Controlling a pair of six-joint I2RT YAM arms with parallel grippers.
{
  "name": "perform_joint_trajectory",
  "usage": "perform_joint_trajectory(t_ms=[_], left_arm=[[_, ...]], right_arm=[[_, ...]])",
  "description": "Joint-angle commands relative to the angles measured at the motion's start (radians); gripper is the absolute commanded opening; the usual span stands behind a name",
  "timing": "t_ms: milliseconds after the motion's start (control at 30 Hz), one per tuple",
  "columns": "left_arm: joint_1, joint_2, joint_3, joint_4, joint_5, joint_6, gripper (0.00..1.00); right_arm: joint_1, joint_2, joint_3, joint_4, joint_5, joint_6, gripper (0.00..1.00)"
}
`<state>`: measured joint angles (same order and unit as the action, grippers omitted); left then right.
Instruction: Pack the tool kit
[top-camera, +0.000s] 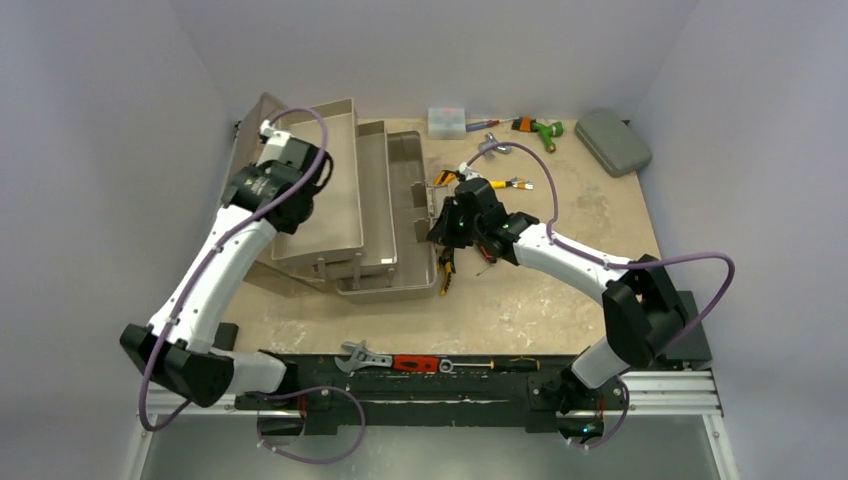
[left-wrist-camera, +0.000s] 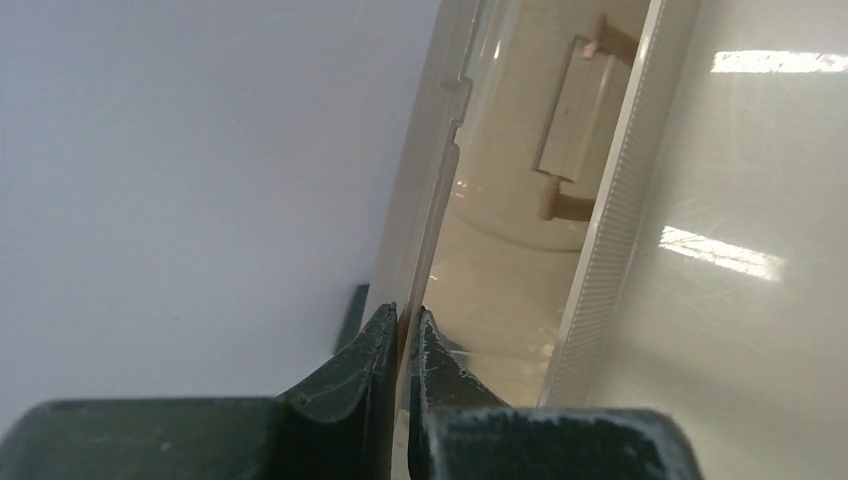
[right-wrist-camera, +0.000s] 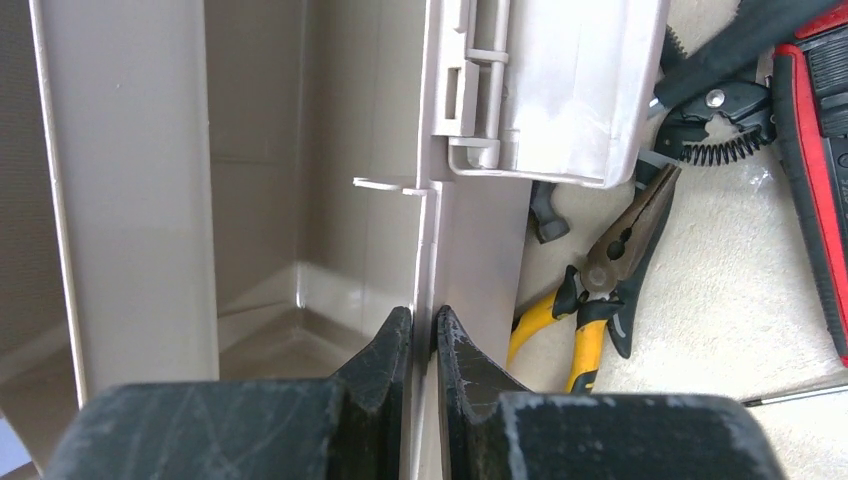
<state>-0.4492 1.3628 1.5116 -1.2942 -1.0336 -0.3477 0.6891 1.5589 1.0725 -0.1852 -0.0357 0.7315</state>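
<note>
The tan toolbox lies opened out at the table's left, its trays fanned. My left gripper is at its far left corner, shut on the thin edge of the smoky lid; the pink handle shows through the lid. My right gripper is shut on the upright right wall of the rightmost tray. Yellow-handled pliers lie on the table just outside that wall. A red-handled tool and a black spring-jawed tool lie beyond them.
A small clear box, a green-and-orange tool and a flat grey case lie along the back edge. A wrench and a black-handled screwdriver rest on the black rail at the near edge. White walls close in on both sides.
</note>
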Motion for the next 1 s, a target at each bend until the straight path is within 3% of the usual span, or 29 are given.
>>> perform_joint_trajectory(t_ms=[0, 133, 333, 433, 733, 967], left_arm=[[0.118, -0.043, 0.009, 0.212, 0.36, 0.087, 0.0], [0.268, -0.018, 0.016, 0.227, 0.548, 0.08, 0.0], [0.583, 0.024, -0.011, 0.292, 1.106, 0.021, 0.0], [0.69, 0.04, -0.036, 0.344, 1.269, 0.003, 0.0], [0.915, 0.134, -0.064, 0.43, 1.504, -0.041, 0.0], [0.969, 0.109, -0.031, 0.407, 1.436, -0.024, 0.0]], right_arm=[[0.015, -0.027, -0.016, 0.019, -0.048, -0.026, 0.0], [0.015, -0.013, -0.017, 0.04, -0.061, -0.027, 0.0], [0.015, 0.023, 0.025, 0.068, -0.075, -0.022, 0.0], [0.016, 0.044, 0.081, 0.065, -0.089, -0.028, 0.0], [0.117, 0.171, 0.327, -0.006, -0.116, -0.058, 0.0], [0.145, 0.282, 0.398, -0.004, -0.139, -0.046, 0.0]])
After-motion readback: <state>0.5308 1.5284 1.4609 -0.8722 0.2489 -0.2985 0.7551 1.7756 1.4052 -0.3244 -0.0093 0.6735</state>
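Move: The left hand already pinches the rim of the toolbox's raised lid, and has to take it out to a spot about 11 cm left, 7 cm ahead and 9 cm lower. The toolbox's top tray lies some 14 cm right of this hand, about level fore and aft and 6 cm below. The right hand grips the bottom bin's right rim. From it the bin's middle is roughly 7 cm left, 4 cm ahead and 5 cm down, and the yellow pliers are 4 cm back, 2 cm right and 9 cm down. Swinging left and down, then left and forward, the left hand carries the lid rim away from the trays, about 11 cm left in all, rolling some 60 degrees until its fingers point down and forward; the shut fingers come free of the rim by the end. The right hand waits, keeping its pinch on the bin rim, then drags it about 5 cm left and a little forward. ##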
